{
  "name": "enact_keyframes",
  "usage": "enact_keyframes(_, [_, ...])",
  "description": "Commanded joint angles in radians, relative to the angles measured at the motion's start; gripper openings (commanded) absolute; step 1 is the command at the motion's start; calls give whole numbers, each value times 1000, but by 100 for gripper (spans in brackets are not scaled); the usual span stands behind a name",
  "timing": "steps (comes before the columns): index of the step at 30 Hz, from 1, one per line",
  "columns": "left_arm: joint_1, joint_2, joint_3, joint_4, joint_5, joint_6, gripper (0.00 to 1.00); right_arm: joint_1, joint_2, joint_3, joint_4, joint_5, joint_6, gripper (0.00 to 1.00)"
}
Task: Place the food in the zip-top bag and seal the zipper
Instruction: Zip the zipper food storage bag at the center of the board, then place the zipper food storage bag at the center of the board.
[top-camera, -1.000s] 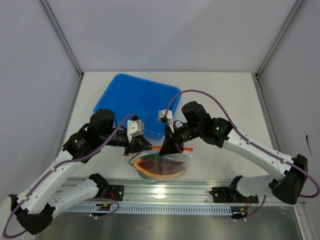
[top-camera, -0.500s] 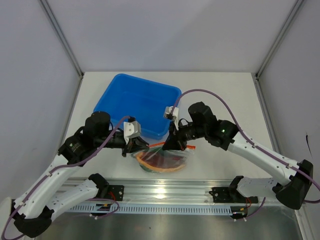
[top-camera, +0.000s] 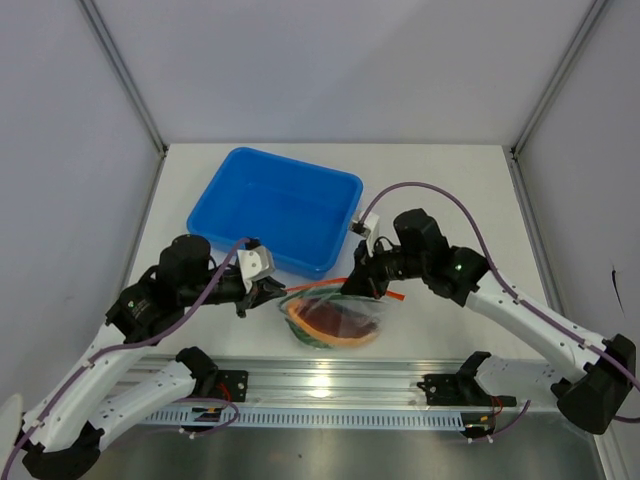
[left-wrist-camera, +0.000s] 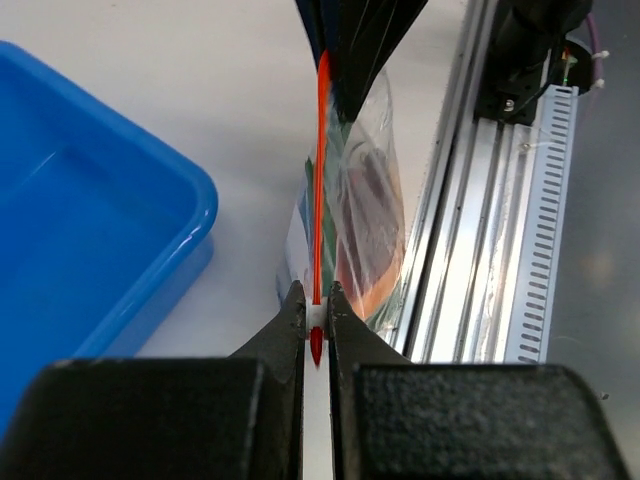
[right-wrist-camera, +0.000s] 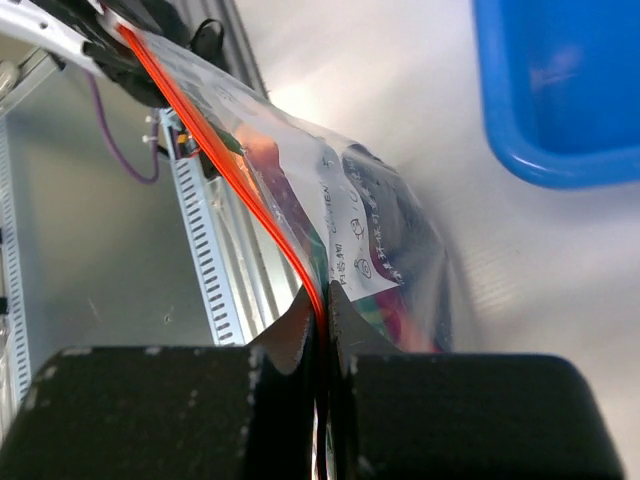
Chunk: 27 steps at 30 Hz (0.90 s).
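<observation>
The clear zip-top bag (top-camera: 340, 322) hangs between my two grippers near the table's front edge. The food (top-camera: 333, 318) is inside it: a purple-red and orange slice with green pieces around it. The orange-red zipper (top-camera: 318, 290) is stretched straight along the bag's mouth. My left gripper (top-camera: 272, 291) is shut on the zipper's left end; in the left wrist view its fingertips (left-wrist-camera: 318, 312) pinch the white tip, and the zipper (left-wrist-camera: 321, 170) runs away from them. My right gripper (top-camera: 363, 284) is shut on the zipper (right-wrist-camera: 215, 150) further right, pinching it (right-wrist-camera: 322, 312) above the bag (right-wrist-camera: 385, 230).
The blue tray (top-camera: 225, 195) stands just behind the bag, and its rim is near both grippers. An aluminium rail (top-camera: 330, 378) with a slotted cable duct runs along the table's front edge, right under the bag.
My left gripper has closed onto the zipper's white end. The right gripper has moved right, pulling the strip along with it, and the zipper now lies stretched straight between the two.
</observation>
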Motion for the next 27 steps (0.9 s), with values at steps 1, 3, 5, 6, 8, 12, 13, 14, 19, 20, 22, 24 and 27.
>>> enact_keyframes(1, [1, -42, -3, -7, -100, -19, 1, -45, -77, -17, 20, 63, 38, 0])
enact_keyframes(3, [1, -51, -7, -19, -120, -24, 1, -61, -95, -29, 15, 84, 53, 0])
enact_keyframes(5, [1, -54, -18, -27, -131, -29, 1, -70, -120, -42, -2, 104, 62, 0])
enact_keyframes(6, [1, -59, -21, -30, -134, -36, 1, -76, -130, -49, -3, 109, 68, 0])
enact_keyframes(8, [2, -65, -26, -27, -141, -44, 1, -79, -152, -74, 0, 123, 94, 0])
enact_keyframes(12, [1, -62, -40, 44, -134, -111, 29, -81, -137, -83, 3, 146, 143, 0])
enact_keyframes(13, [1, -55, -40, 65, -132, -130, 93, -81, -130, -80, 3, 161, 154, 0])
enact_keyframes(14, [1, -54, -40, 120, -131, -145, 99, -81, -126, -75, -2, 167, 169, 0])
enact_keyframes(19, [1, -82, -46, 291, -164, -205, 99, -153, -68, -23, -94, 268, 211, 0])
enact_keyframes(20, [1, -94, -46, 312, -169, -214, 100, -232, -66, -26, -105, 258, 217, 0])
enact_keyframes(22, [1, -99, -47, 354, -155, -234, 99, -317, -69, -38, -112, 250, 220, 0])
enact_keyframes(24, [1, -104, -53, 375, -111, -253, 99, -448, -66, -42, -115, 195, 191, 0])
enact_keyframes(27, [1, -116, -86, 407, -65, -301, 100, -634, -31, -51, -108, 108, 167, 0])
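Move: The left gripper pinches the white piece at the left end of the bag's orange zipper. The blue bin's middle lies about 28 cm ahead of that gripper, 4 cm left and 15 cm below. For the right gripper, shut on the zipper's right part, the white piece is some 20 cm left, level fore-and-aft and 3 cm higher; its goal, clear board, is 12 cm ahead, 14 cm right and 20 cm below. The food hangs 10 cm left, 4 cm back and 12 cm below it. Keep both pinches while drawing the grippers a little apart, then spread the left fingers wide to let the zipper's end go and lift that hand about 6 cm, drifting 2 cm forward. Keep the right fingers shut on the zipper and swing the bag right and forward over the open board, some 17 cm in all, sinking 4 cm and turning roughly 40 degrees clockwise, speeding up once the left hand is free. ##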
